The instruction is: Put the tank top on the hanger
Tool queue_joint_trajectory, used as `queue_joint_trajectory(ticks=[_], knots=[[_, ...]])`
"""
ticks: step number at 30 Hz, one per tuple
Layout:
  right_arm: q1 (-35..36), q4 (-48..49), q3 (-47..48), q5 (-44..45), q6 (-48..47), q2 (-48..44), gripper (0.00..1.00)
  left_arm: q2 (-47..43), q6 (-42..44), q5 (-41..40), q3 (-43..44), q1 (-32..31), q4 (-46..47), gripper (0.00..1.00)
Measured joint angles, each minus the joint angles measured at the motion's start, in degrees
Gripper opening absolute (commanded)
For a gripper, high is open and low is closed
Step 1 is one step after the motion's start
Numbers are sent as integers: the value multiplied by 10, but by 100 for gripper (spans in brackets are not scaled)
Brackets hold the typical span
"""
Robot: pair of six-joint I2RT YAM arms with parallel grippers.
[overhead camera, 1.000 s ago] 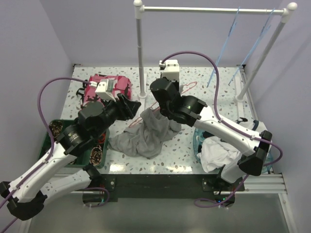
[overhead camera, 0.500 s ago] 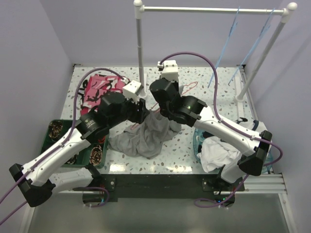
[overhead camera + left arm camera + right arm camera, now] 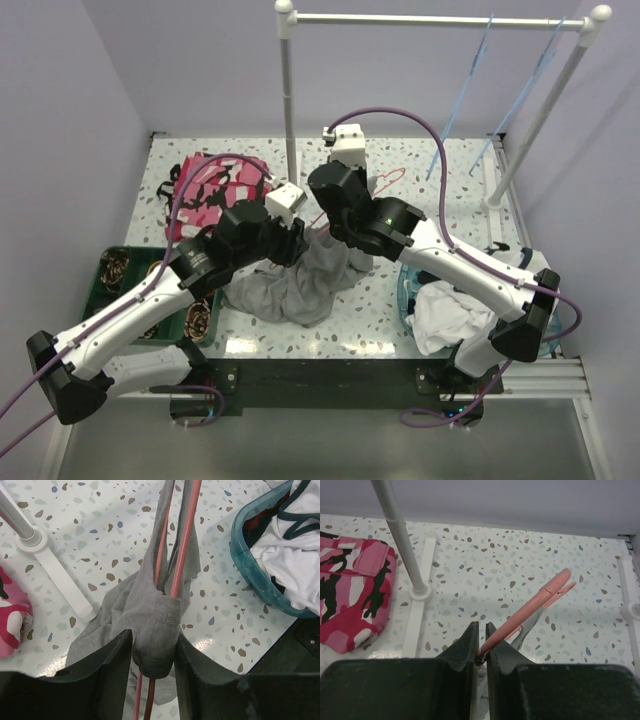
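Observation:
The grey tank top [image 3: 300,285] lies bunched on the table, its upper part threaded on the pink hanger [image 3: 388,181]. In the left wrist view the hanger's wires [image 3: 182,545] run through the grey fabric [image 3: 150,615]. My left gripper [image 3: 152,640] is closing on a wad of that fabric, which fills the gap between both fingers. My right gripper [image 3: 480,650] is shut on the hanger wire [image 3: 530,612], which slants up to the right with a grey strap [image 3: 522,630] hanging from it. In the top view the wrist hides the right fingers.
A white clothes rack [image 3: 290,100] stands at the back with light-blue hangers [image 3: 465,90] on its bar. Pink camouflage cloth [image 3: 215,185] lies back left. A green bin [image 3: 110,290] sits front left. A blue basket [image 3: 250,570] holds a white garment [image 3: 295,560] at the right.
My left arm has come down at the tank top by the hanger, and its jaws have narrowed onto the fabric. The right arm has stayed put.

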Motion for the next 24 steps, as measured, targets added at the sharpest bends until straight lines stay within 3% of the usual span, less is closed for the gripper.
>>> queue_joint_trajectory(ticks=[2, 3, 5, 8, 9, 11, 12, 15, 18, 24], knots=[[0, 0, 0, 0, 0, 0, 0, 0, 0, 0, -12, -2, 12, 26], [0, 0, 0, 0, 0, 0, 0, 0, 0, 0, -17, -3, 18, 12], [0, 0, 0, 0, 0, 0, 0, 0, -4, -1, -23, -7, 29, 1], [-1, 2, 0, 0, -2, 0, 1, -2, 9, 1, -25, -19, 38, 0], [-2, 1, 0, 0, -4, 0, 20, -2, 9, 0, -25, -24, 41, 0], [-2, 3, 0, 0, -5, 0, 43, -4, 9, -7, -25, -26, 42, 0], [-2, 6, 0, -4, -5, 0, 60, -6, 7, -11, -25, -26, 46, 0], [0, 16, -17, -24, -11, -10, 81, -10, -5, -31, -25, -26, 62, 0], [0, 26, -49, -52, -19, -42, 94, -13, -13, -44, -25, -26, 72, 0], [0, 50, -113, -111, -23, -129, 98, -13, -32, -70, -25, -30, 85, 0]])
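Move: The tank top's near strap, looped round the hanger's left shoulder, sits between the left gripper's parted fingers, about 1 cm ahead, 1 cm right and 1 cm below. From that gripper, the grey tank top's body lies some 3 cm back, 2 cm right and 16 cm below; the rack's left post foot is about 18 cm ahead and 1 cm left, on the table. The right gripper already grips the hanger; from it the strap lies roughly 10 cm back, 11 cm left and 10 cm below. Shut the left gripper on the strap and the hanger's left shoulder while easing about 1 cm right and slightly down, then raise that pinch some 2.5 cm. Once it is shut, open the right gripper wide to let go of the hanger and draw straight back about 3 cm, turning roughly 10 degrees counter-clockwise. ##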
